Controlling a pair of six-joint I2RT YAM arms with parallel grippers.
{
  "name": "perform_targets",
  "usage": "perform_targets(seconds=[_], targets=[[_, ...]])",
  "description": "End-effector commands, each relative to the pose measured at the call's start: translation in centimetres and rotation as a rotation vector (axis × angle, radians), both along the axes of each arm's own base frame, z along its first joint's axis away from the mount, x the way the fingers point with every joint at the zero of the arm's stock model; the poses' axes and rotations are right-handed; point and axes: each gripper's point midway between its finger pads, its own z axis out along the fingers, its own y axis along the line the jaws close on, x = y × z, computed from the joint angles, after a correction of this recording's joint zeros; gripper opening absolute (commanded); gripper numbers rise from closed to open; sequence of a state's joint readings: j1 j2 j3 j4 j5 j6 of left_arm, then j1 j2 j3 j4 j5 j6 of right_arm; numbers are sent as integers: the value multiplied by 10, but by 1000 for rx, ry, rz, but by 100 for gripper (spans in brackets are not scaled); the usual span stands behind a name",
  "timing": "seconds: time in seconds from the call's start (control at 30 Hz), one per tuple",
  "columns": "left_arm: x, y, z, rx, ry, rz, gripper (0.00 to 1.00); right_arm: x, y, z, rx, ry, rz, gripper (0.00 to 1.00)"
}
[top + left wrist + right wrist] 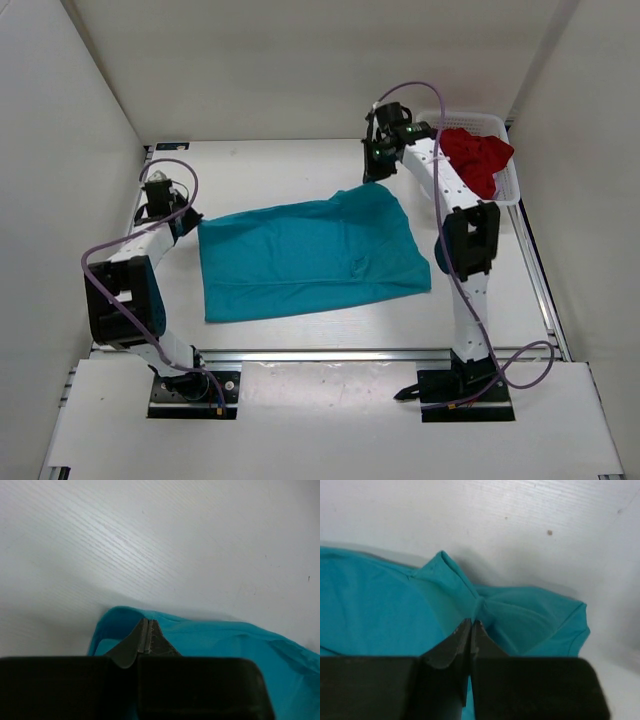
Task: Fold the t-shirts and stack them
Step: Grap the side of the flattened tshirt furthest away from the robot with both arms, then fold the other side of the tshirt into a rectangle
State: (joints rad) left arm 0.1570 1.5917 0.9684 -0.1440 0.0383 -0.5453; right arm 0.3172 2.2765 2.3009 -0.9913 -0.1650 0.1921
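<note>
A teal t-shirt (310,255) lies spread across the middle of the table, mostly flat. My left gripper (195,220) is at its far left corner. In the left wrist view the jaws (146,622) are shut on the lifted teal edge (210,640). My right gripper (376,178) is at the shirt's far right corner. In the right wrist view it (471,625) pinches a raised fold of teal cloth (380,605). A dark red t-shirt (478,158) lies crumpled in the white mesh basket (512,185) at the back right.
White walls enclose the table on the left, back and right. The basket stands close behind the right arm's forearm (440,185). Bare white tabletop (270,170) lies beyond the teal shirt and in front of it (330,330).
</note>
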Motion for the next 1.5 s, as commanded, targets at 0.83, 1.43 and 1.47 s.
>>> perform_targets(seconds=[0.83, 1.43, 1.47], targets=[[-78, -8, -12, -11, 18, 10, 0, -143, -89, -33, 181, -240, -304, 0], [-108, -8, -26, -146, 7, 75, 61, -199, -111, -86, 170, -202, -398, 31], [-108, -8, -23, -140, -5, 79, 59, -196, -113, -78, 162, -229, -416, 32]])
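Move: Both hands still pinch the far side of the raised t-shirt. From the left hand, the shirt's near left corner is roughly 25 cm back, 1 cm right and 8 cm lower; the crease across the shirt is about 16 cm back and 1 cm right. The near right corner is some 26 cm back, 16 cm right and 14 cm below the right hand, the crumpled patch 20 cm back and 1 cm left, and the basket 6 cm ahead and 24 cm right. Back towards the robot, both hands carry the pinched far side over the shirt's near part. The right sweeps about 22 cm, veering right early and sinking some 12 cm, mostly late, while turning some 20 degrees clockwise; the left draws back 11 cm, nearly level, then dips about 5. Low over the cloth, both open their fingers and let go, the left wider. ##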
